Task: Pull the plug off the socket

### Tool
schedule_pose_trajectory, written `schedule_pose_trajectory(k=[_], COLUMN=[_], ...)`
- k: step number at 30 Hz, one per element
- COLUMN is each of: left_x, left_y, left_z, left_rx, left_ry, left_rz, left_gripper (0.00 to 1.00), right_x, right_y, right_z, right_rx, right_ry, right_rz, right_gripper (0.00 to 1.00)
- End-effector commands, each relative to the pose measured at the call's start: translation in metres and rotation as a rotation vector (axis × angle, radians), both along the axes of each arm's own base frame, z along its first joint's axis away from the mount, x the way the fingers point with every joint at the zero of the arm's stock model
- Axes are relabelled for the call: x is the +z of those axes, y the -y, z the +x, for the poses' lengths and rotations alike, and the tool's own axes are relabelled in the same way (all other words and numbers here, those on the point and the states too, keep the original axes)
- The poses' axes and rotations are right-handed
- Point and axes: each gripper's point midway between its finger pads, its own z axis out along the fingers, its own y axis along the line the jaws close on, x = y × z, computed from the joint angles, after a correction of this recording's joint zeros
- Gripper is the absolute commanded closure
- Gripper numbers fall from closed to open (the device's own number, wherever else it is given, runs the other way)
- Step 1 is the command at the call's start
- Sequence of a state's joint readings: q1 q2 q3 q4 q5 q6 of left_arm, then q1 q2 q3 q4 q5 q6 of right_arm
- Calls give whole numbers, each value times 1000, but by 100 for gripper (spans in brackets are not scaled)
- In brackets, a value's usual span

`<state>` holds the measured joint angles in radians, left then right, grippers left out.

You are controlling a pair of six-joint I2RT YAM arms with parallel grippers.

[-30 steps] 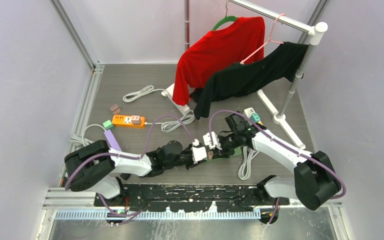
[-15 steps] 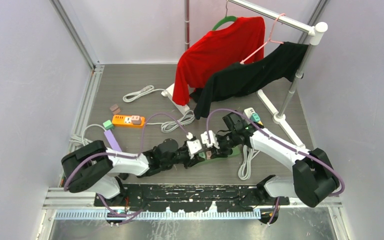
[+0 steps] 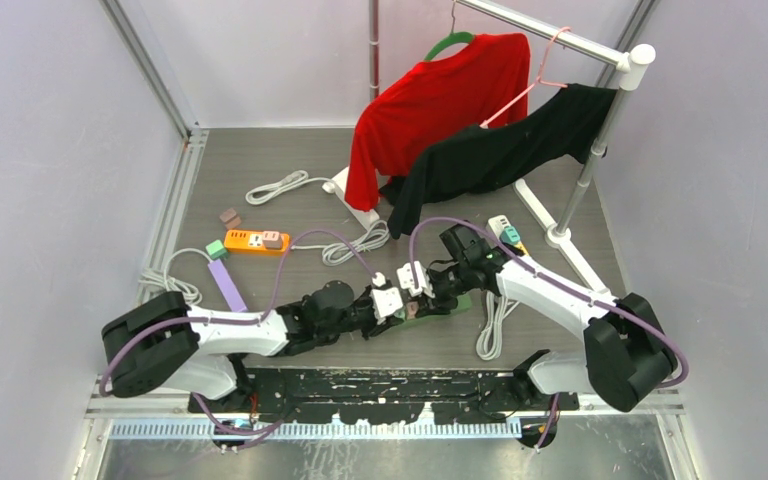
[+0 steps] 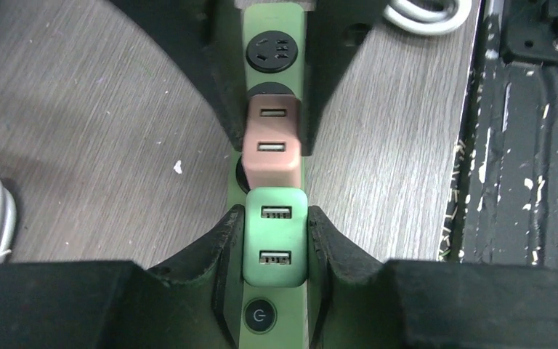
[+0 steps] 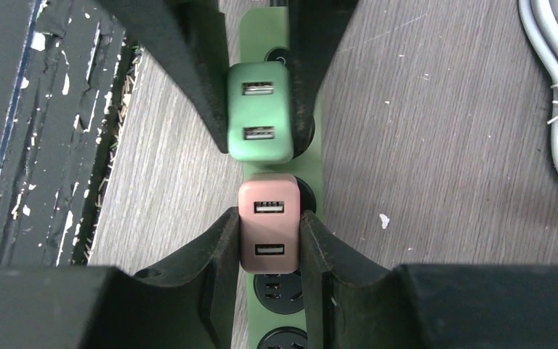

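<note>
A green power strip (image 4: 275, 22) lies on the wood table near the front, carrying two USB plugs side by side. My left gripper (image 4: 275, 218) is shut on the green plug (image 4: 276, 251), close to the strip's power button (image 4: 260, 316). My right gripper (image 5: 269, 218) is shut on the pink plug (image 5: 269, 236), next to the green plug (image 5: 260, 113). Dark socket rims peek out beside both plugs; I cannot tell whether either is fully seated. From above, both grippers (image 3: 407, 295) meet nose to nose over the strip (image 3: 457, 303).
An orange power strip (image 3: 257, 241) and a purple one (image 3: 226, 285) lie to the left. White cables (image 3: 355, 245) and a grey cable bundle (image 3: 493, 328) lie around. A clothes rack (image 3: 560, 237) with a red top (image 3: 430, 105) and a black top (image 3: 505, 150) stands behind.
Both grippers have shifted together slightly to the left, staying shut on their plugs. The left arm's shoulder has swung left.
</note>
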<state>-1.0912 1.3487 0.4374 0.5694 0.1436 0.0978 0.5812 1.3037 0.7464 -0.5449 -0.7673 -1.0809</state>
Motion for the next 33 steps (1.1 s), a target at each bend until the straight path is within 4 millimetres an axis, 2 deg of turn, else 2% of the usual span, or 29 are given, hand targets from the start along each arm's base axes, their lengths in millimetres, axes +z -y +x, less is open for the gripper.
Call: schedule_pose_trajectory(k=[1, 4, 7, 9, 14, 16, 18, 20, 24, 26, 29, 31, 33], left_x=[84, 85, 94, 102, 109, 103, 99, 104, 131, 140, 127, 101, 97], left_y=[37, 37, 40, 43, 44, 44, 40, 38, 40, 40, 36, 33, 28], left_z=[6, 8, 0, -2, 5, 7, 13, 13, 10, 5, 8, 8, 8], left_rx=[-63, -34, -70, -80, -86, -90, -57, -34, -56, -87, -67, -56, -61], left_ry=[296, 254, 67, 35, 178, 283, 307, 258, -14, -3, 145, 257, 286], left_rz=[-148, -179, -316, -388, -369, -307, -283, -318, -505, -560, -477, -299, -226], left_gripper=[100, 100, 100, 100, 100, 100, 100, 100, 100, 100, 100, 100, 100], right_x=[-36, -38, -40, -40, -42, -42, -41, -41, -41, -41, -42, -42, -40], right_y=[37, 39, 41, 41, 43, 44, 46, 48, 48, 48, 48, 49, 48], right_z=[9, 11, 13, 13, 14, 16, 18, 20, 19, 19, 18, 18, 18], right_rx=[-85, -93, -101, -104, -111, -118, -129, -133, -131, -129, -130, -131, -133], right_ry=[14, 18, 21, 18, 12, 11, 18, 29, 25, 19, 15, 15, 13], right_rz=[-224, -238, -251, -258, -274, -286, -297, -306, -310, -311, -315, -316, -314], right_gripper=[99, 99, 99, 99, 99, 99, 99, 99, 99, 99, 99, 99, 99])
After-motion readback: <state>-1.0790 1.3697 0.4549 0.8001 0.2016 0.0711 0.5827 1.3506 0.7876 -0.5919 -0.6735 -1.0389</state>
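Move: The green plug is already between the left fingers, at the hand point, still in the first socket at the left end of the green strip. The pink plug is about 4 cm to its right and 1 cm farther out; the strip's middle is some 5 cm right, 1 cm ahead and 3 cm below. The right hand has the pink plug in its fingers, with the green plug about 4 cm to its left and 1 cm nearer, and a bundled white cord roughly 15 cm right, 4 cm back and 4 cm below. The green plug first sinks with the left hand by barely 1 cm as the wrist rocks a few degrees, then is pulled quickly up out of its socket, rising some 5 cm and drifting about 2 cm right, fingertips tipping up some 10 degrees. The right hand keeps its pinch on the pink plug, easing about 1 cm down, 1 cm forward and 1 cm right, to steady the strip. ##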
